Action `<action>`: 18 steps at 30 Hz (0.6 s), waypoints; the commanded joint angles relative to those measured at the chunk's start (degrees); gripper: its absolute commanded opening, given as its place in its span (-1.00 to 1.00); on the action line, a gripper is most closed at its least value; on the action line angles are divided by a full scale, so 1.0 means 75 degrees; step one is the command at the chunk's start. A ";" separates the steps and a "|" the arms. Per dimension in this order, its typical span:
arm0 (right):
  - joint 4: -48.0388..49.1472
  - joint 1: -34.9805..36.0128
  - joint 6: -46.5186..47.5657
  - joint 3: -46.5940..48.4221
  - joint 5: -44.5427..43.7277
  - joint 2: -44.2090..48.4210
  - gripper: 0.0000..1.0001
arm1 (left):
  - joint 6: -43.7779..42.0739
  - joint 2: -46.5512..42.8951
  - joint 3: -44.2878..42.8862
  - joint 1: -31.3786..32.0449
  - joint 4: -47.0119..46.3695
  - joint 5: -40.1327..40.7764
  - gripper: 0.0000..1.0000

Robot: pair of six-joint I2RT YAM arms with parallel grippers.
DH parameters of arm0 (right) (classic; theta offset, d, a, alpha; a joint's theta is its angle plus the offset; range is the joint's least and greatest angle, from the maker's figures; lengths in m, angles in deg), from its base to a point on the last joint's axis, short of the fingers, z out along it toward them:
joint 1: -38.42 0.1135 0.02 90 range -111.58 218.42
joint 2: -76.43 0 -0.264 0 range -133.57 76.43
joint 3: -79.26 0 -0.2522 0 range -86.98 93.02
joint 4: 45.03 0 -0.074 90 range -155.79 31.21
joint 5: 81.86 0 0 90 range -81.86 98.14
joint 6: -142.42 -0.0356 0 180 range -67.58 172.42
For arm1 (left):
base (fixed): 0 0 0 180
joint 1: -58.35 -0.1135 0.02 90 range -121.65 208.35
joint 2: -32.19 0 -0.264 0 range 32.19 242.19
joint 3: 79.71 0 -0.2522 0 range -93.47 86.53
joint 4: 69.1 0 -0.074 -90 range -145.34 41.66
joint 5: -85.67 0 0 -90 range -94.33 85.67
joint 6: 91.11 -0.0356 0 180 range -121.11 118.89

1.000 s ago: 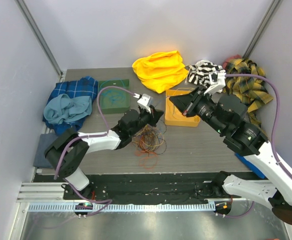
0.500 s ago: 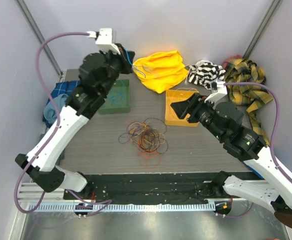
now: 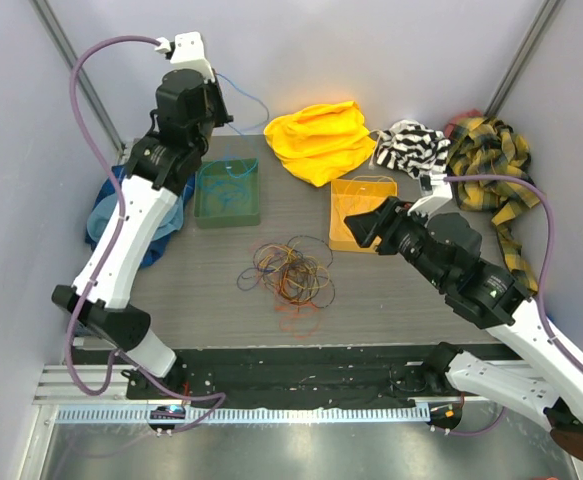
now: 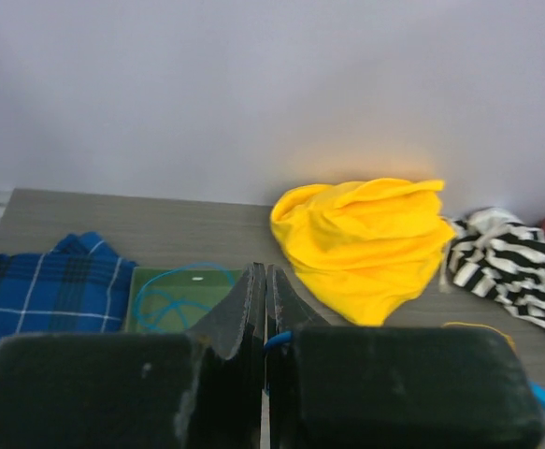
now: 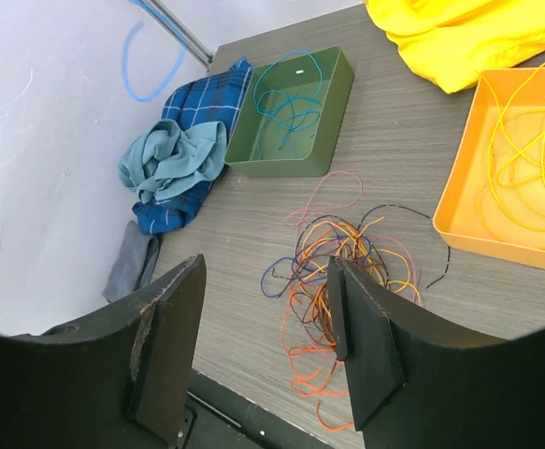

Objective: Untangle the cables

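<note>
The cables lie in a loose tangle of orange, yellow, dark and blue loops mid-table, also seen in the right wrist view. My left gripper is raised high over the green tray and is shut on a thin blue cable pinched between its jaws. That blue cable trails in a loop against the back wall. My right gripper hangs open and empty, above and just right of the tangle.
The green tray holds teal and blue cables. An orange tray holds yellow cables. Around the edges lie a yellow cloth, a striped cloth, a plaid cloth and blue cloths.
My left arm rose from the tangle with the blue cable and swung left, high over the green tray. My right gripper opened and sank a little.
</note>
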 commanded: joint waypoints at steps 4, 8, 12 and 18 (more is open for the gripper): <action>0.0186 0.0024 0.0348 -0.0167 -0.0304 0.0157 0.25 | 0.0161 0.0676 -0.0082 -0.0533 0.0058 0.0575 -1.00; 0.0256 0.0024 0.0500 -0.0354 -0.0433 0.0133 0.24 | 0.0232 0.1109 0.0035 -0.0767 -0.0048 0.0598 -1.00; 0.0397 0.0035 0.0629 -0.0518 -0.0468 0.0075 0.23 | 0.0372 0.1567 0.0152 -0.1013 -0.0247 0.0493 -1.00; 0.0526 0.0024 0.0828 -0.0823 -0.0620 0.0039 0.23 | 0.0138 0.2235 0.0667 -0.1212 -0.0891 0.0669 -1.00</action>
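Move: Below and a little ahead of the left hand, which already grips the blue cable, sits the green bin: about 9 cm farther out, 6 cm left and some 42 cm down. Left of that bin, by roughly 20 cm, is the blue plaid cloth; the yellow cloth lies about 26 cm to its right and 12 cm beyond. From the open right hand, the cable tangle is about 12 cm left, 6 cm ahead and 33 cm below, the orange bin 22 cm ahead and 4 cm right. Sinking about 13 cm while reaching some 9 cm forward and 5 cm left, the left hand carries the blue cable down towards the green bin, tipping its fingers down about 15 degrees and turning slightly counter-clockwise, grip kept shut. The right hand, empty with fingers still open, waits briefly, then lowers about 4 cm towards the tangle's level, rolling slightly. ##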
